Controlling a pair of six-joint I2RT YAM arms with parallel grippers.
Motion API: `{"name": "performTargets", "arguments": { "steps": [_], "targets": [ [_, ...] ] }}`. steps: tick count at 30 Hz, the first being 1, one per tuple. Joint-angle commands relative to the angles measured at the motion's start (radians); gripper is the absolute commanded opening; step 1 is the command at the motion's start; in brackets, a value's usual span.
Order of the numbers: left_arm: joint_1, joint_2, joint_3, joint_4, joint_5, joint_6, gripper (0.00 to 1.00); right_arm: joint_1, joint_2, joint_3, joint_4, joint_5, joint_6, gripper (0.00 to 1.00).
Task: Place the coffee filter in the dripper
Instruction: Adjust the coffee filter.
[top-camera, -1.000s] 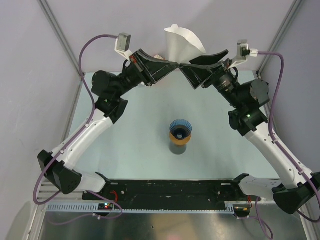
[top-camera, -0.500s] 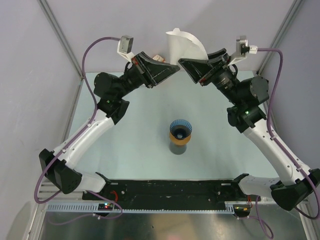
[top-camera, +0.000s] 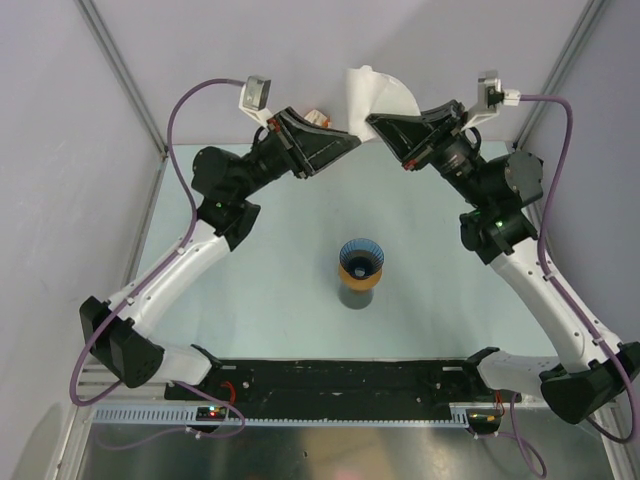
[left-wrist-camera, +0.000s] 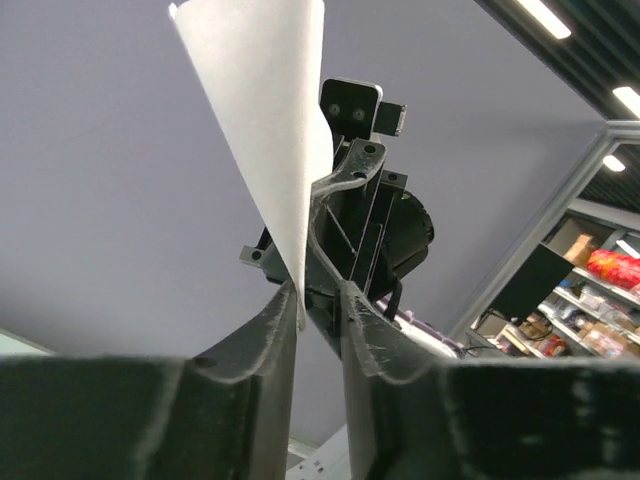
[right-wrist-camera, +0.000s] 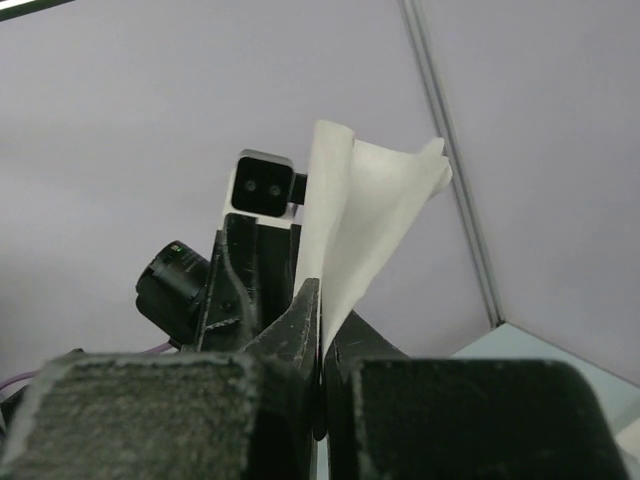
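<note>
The white paper coffee filter (top-camera: 376, 92) is held up in the air at the back of the cell, mouth upward. My right gripper (top-camera: 372, 121) is shut on its lower tip; the right wrist view shows the filter (right-wrist-camera: 365, 215) pinched between that gripper's closed jaws (right-wrist-camera: 322, 300). My left gripper (top-camera: 354, 140) faces it with its jaws apart. In the left wrist view the filter (left-wrist-camera: 265, 130) has its tip just inside the left gripper (left-wrist-camera: 320, 300), beside one finger and not pinched. The blue ribbed dripper (top-camera: 360, 254) sits far below at mid-table.
The dripper stands on a flat orange ring (top-camera: 357, 274) on top of a dark grey cup (top-camera: 355, 295). A small red and white object (top-camera: 318, 116) lies behind the left gripper. Metal frame posts (top-camera: 120, 75) and purple-grey walls enclose the table (top-camera: 260, 260).
A second ago both grippers met at the filter's tip. The left gripper has opened and drawn slightly back to the left. The right gripper keeps the filter and has carried it a little up and right.
</note>
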Motion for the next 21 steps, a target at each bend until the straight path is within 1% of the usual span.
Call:
{"name": "performTargets", "arguments": {
  "steps": [1,2,3,4,12,16,19,21],
  "targets": [
    [-0.002,-0.019,-0.007,0.016,0.02,0.014,0.4,-0.039,-0.046,-0.017,0.04,0.012,-0.001,0.0],
    [-0.001,-0.024,-0.012,0.011,0.025,0.024,0.47,-0.041,-0.05,-0.024,0.039,-0.001,-0.001,0.0],
    [-0.002,-0.027,-0.022,0.006,0.03,0.038,0.52,-0.042,-0.055,-0.035,0.039,-0.012,-0.004,0.0],
    [-0.001,-0.033,-0.029,-0.001,0.035,0.048,0.55,-0.043,-0.059,-0.043,0.039,-0.029,-0.007,0.0],
    [0.004,-0.051,-0.087,-0.025,0.098,0.127,0.63,-0.05,-0.086,-0.082,0.017,-0.113,0.022,0.0],
    [0.007,-0.05,-0.088,-0.025,0.136,0.14,0.71,-0.048,-0.089,-0.082,0.0,-0.142,0.027,0.0],
    [0.01,-0.059,-0.097,-0.025,0.169,0.142,0.79,-0.05,-0.092,-0.083,-0.014,-0.167,0.023,0.0],
    [0.015,-0.069,-0.103,-0.025,0.184,0.145,0.81,-0.052,-0.095,-0.082,-0.023,-0.185,0.017,0.0]
  ]
}}
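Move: The paper filter is between both grippers: its middle stands some 6 cm above and 3 cm right of the left hand, about 1 cm ahead, its pointed tip at the left fingertips. From the right hand, which pinches its side, the middle is roughly 4 cm up, 1 cm right and level. The dripper waits about 8 cm ahead, 1 cm right and 44 cm below the right hand; the server's middle is 7 cm straight below the dripper's. Open the left gripper wide so the filter's tip comes free, and sink that hand about 5 cm below the filter, tipping its fingers down some 10 degrees. Keep the right pinch on the filter's side: ease it roughly 1.5 cm to the right, then lower it about 3 cm, drawing it back towards the base. ##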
